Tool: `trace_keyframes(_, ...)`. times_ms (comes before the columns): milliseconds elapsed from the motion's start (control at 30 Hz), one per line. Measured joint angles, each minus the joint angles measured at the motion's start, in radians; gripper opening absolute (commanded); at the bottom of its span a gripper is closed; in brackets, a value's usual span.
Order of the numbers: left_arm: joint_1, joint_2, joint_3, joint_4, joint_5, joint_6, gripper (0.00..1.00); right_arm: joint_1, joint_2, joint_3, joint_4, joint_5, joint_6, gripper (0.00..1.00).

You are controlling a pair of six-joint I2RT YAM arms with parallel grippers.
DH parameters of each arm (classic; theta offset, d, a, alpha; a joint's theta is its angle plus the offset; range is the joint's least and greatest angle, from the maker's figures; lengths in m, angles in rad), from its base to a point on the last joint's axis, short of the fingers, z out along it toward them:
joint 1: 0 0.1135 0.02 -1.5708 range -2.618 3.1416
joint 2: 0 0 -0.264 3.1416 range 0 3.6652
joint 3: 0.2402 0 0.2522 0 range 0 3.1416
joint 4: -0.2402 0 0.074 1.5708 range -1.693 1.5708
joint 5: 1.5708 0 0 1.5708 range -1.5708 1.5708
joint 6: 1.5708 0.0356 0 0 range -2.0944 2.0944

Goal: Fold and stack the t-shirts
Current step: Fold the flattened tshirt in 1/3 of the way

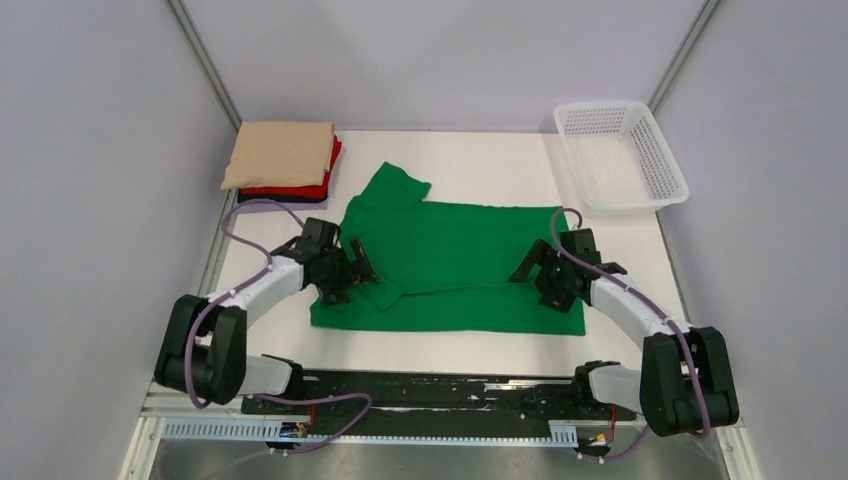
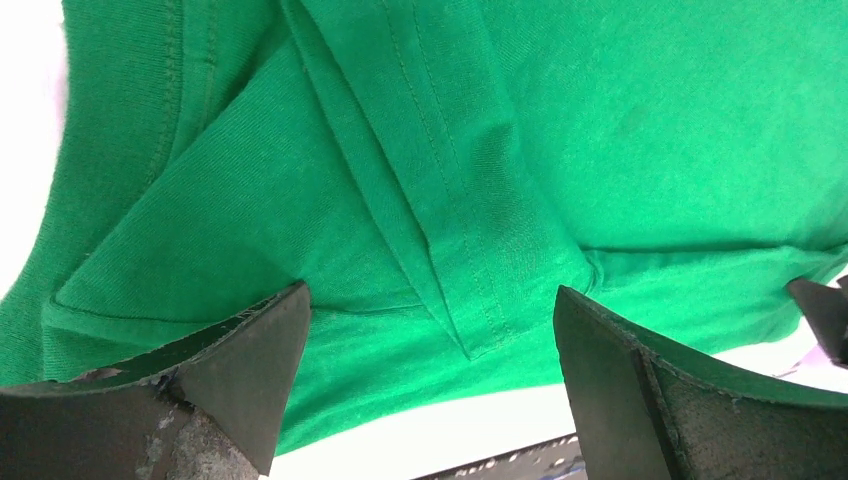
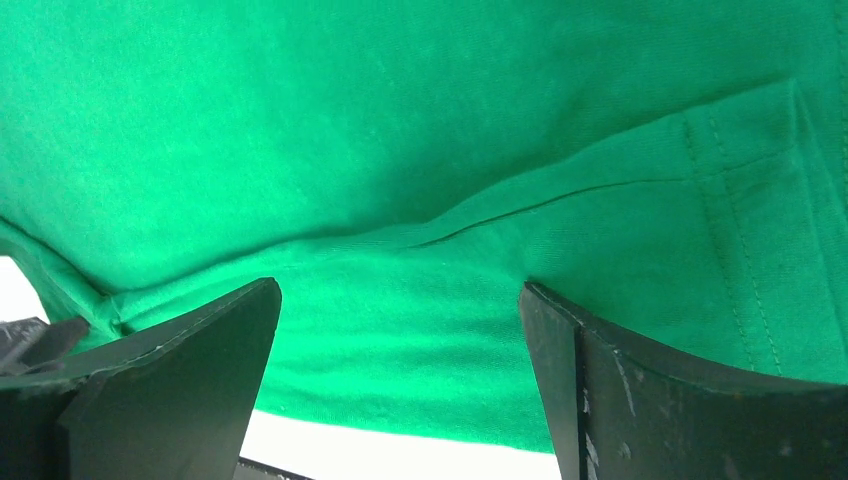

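A bright green t-shirt [image 1: 450,260] lies partly folded across the middle of the white table, one sleeve pointing up at its far left. My left gripper [image 1: 352,268] hovers open over the shirt's left edge, where a folded sleeve hem [image 2: 470,290] lies between the spread fingers [image 2: 250,360]. My right gripper [image 1: 535,270] stands open over the shirt's right side, above a fold line in the green cloth [image 3: 400,300]. Neither gripper holds anything. A stack of folded t-shirts [image 1: 282,160] sits at the back left, beige on top, red and a dark one beneath.
A white plastic mesh basket [image 1: 620,155] stands at the back right corner. The enclosure's grey walls close in on both sides. A black rail [image 1: 430,390] runs along the near edge between the arm bases.
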Motion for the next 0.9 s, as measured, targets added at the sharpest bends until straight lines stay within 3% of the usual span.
trace_keyframes(333,-0.07,-0.186,-0.121,-0.116,-0.028,-0.095,1.0,0.0,-0.07,-0.032,-0.081,-0.01,0.016,1.0)
trace_keyframes(900,-0.081,-0.214,-0.12,-0.175,-0.068,-0.125,1.0,0.0,-0.105,-0.045,-0.139,-0.057,0.014,1.0)
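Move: Both open hands already have their fingertips down on the green t-shirt. Its middle lies about 6 cm ahead and 20 cm right of the left hand; its near edge is some 10 cm straight back, the folded-over sleeve about 7 cm right and level, and the table's near edge roughly 21 cm straight back. From the right hand, the t-shirt's middle is about 7 cm ahead and 18 cm left, all of this some 2 cm below the hands. Keep both grippers wide open, fingertips still resting on the green t-shirt, and drag it straight back towards the table's near edge. Draw the left hand back about 6 cm, most of it quickly at the start before it eases off, and the right hand about 4 cm at a slower creep, staying level and letting both wrists tip slightly forward-down, some 5 degrees. ##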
